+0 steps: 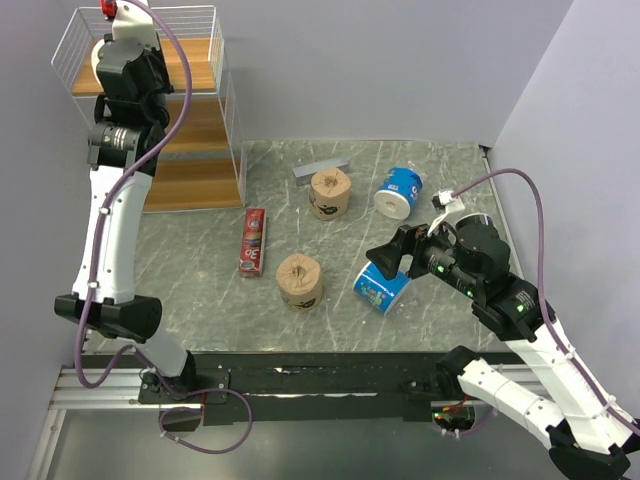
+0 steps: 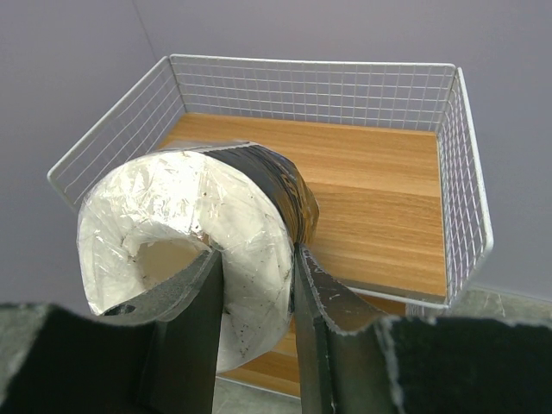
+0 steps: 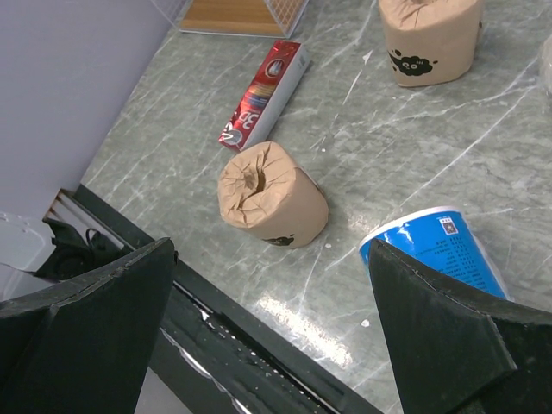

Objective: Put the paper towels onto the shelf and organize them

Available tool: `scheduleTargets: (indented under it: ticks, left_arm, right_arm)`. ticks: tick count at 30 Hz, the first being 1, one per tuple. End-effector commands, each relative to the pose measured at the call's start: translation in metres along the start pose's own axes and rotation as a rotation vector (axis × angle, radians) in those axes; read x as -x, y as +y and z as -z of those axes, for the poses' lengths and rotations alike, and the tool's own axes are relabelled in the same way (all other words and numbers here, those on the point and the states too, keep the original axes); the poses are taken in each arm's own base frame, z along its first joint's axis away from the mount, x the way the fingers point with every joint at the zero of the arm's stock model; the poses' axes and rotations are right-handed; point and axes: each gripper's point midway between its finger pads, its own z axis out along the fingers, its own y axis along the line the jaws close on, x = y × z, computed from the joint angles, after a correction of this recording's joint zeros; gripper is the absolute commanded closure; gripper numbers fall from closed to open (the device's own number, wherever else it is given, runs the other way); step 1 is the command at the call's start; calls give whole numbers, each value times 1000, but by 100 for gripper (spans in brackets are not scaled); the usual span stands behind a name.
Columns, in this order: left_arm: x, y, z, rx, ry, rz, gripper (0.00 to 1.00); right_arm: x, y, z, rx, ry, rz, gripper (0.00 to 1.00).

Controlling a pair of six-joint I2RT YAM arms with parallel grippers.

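My left gripper (image 2: 254,285) is shut on a black roll (image 2: 198,250) with a white wrapped end, one finger in its core. It holds the roll over the top wooden board (image 2: 379,198) of the white wire shelf (image 1: 190,130). The roll's white end shows in the top view (image 1: 100,58). My right gripper (image 1: 390,262) is open and empty, well above a lying blue-and-white roll (image 1: 383,287), which also shows in the right wrist view (image 3: 440,254). Two tan rolls (image 1: 330,192) (image 1: 300,280) and another blue-and-white roll (image 1: 400,190) are on the table. The second black roll is partly in view behind my right gripper.
A flat red box (image 1: 253,242) lies left of the near tan roll (image 3: 272,205). A grey bar (image 1: 320,167) lies behind the far tan roll. The shelf's two lower boards show no rolls. The wire rim (image 2: 466,172) surrounds the top board.
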Motion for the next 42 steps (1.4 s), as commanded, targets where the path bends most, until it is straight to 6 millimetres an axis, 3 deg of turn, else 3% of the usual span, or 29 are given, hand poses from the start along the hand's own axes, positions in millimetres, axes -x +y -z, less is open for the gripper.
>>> scheduleTargets:
  ticks: [1,10,16,21,25,32,36,42]
  left_arm:
    - [33,13,-4,9,-92,44,96]
    - [31,32,-31,76,-105,14,88]
    - [17,33,-52,84,-99,23,82]
    - [23,35,-66,78,-133,34,74]
    - [27,30,-74,48,-164,28,54]
    - [45,29,-72,36,-226,34,24]
    - [52,30,-73,37,-249,28,20]
    - [47,30,-84,30,-253,32,20]
  right_arm:
    - [17,6,7,13,-67,2,1]
    - [19,0,11,-10,-88,20,1]
    - [19,2,8,-5,-73,20,0]
    - [22,3,9,-2,-84,24,1]
    - [21,1,7,-13,-75,30,0]
    - [24,1,5,-20,-78,32,0]
    - [25,0,4,-24,-77,28,0]
    - [26,1,4,-24,-79,19,0]
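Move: The left gripper still holds the black-wrapped paper towel roll on its side by the near rim; its spot at the left of the top shelf is about 12 cm ahead, 8 cm left and 5 cm below. The shelf's left mesh lies roughly 15 cm ahead and 13 cm left, the right mesh 15 cm ahead and 15 cm right. From the idle right gripper, that spot is some 35 cm ahead, 50 cm left and 17 cm above. Bring the left gripper forward about 7 cm and left about 5 cm, nearly level, carrying the paper towel roll farther in over the top shelf towards its left mesh. Then open the fingers wide to release the rim, and raise the hand some 3 cm, tilting the fingertips up about 10 degrees. ##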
